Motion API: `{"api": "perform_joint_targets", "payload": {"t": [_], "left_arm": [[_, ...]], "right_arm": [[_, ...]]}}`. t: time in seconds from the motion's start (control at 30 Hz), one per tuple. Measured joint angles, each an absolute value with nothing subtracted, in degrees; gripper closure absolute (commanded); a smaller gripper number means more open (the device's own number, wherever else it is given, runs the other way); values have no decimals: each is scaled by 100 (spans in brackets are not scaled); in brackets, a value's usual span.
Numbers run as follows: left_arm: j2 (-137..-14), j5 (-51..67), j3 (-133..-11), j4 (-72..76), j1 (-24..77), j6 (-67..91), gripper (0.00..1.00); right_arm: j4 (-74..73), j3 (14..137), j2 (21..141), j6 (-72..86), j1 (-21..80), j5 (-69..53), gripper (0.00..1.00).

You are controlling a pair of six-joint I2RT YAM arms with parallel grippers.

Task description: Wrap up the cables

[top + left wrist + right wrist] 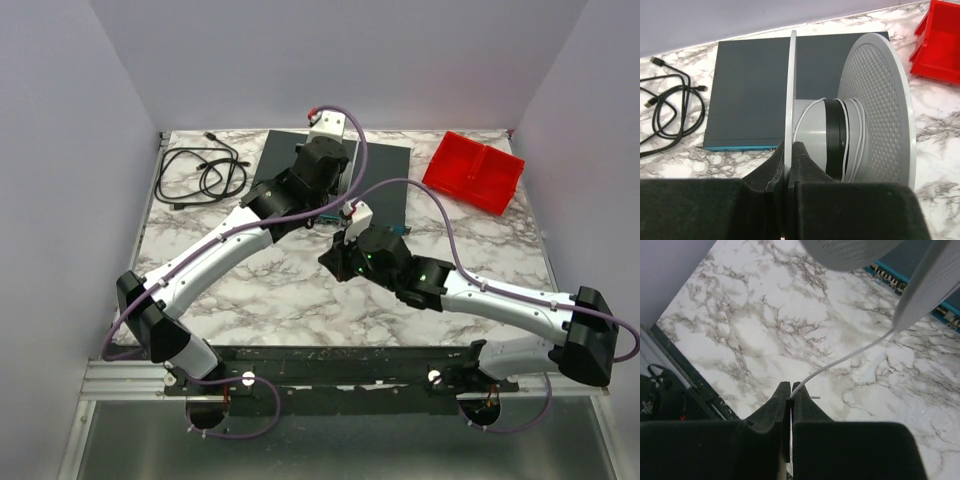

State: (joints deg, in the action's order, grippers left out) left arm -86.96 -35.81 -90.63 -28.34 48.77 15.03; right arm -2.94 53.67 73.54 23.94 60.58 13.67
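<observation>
A grey spool (875, 110) with two wide flanges and a grey hub shows large in the left wrist view. My left gripper (789, 150) is shut on the edge of its thin left flange (792, 90). A thin white cable (803, 117) is wound a few turns round the hub. In the right wrist view the white cable (840, 362) runs from the spool's flange (930, 282) down to my right gripper (791, 392), which is shut on its end. In the top view both grippers meet near the table's middle, left (330, 185), right (345, 250); the spool is mostly hidden there.
A dark grey electronic device with a teal edge lies at the back middle. A black cord with plugs (200, 175) is coiled at the back left. A red bin (473, 172) stands at the back right. Marble tabletop (270, 290) lies in front.
</observation>
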Motion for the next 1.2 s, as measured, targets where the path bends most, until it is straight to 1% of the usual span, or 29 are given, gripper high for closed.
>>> {"api": "perform_joint_targets", "payload": {"t": [0.13,0.3,0.43,0.73,0.97,1.2], "left_arm": [[-8816,-3284,-9441,-3142,4628,1970,100],[-8803,-3028,-9400,-3393,4348,2342,100],[-8803,-2991,-9262,-3393,4366,2359,100],[-8761,-2982,-8219,-3083,4716,2023,100],[-8329,-2707,-7594,-2650,4788,1710,100],[-7741,-1929,-6864,-2095,4814,1146,100]], "right_arm": [[-213,5116,7251,2432,6060,996,99],[-119,4886,7244,2510,6058,840,99],[-174,4952,7218,2480,6060,825,99],[-849,6267,7179,2045,5841,838,99],[-1295,6388,7116,1791,5199,744,99],[-1367,6571,7061,1636,4554,204,99]]}}
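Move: The left gripper pinches the left flange of the white spool; the spool's middle lies about 7 cm ahead of it, 5 cm to its right and a little lower. The flat dark box is roughly 16 cm ahead, 2 cm right and 30 cm below. From the right gripper, which pinches the white cable, the spool is some 19 cm ahead, 4 cm right and 9 cm higher, the left gripper 13 cm ahead and 12 cm up. Dip the right gripper slightly back and down, then sweep it up about 10 cm and on forward and right, carrying the pinched cable from below the spool up to its right flange. Meanwhile, after a small nudge forward, lower the left gripper about 9 cm and draw it back towards the right gripper, tipping it down and turning it clockwise some 15 degrees. Keep both grips shut. ##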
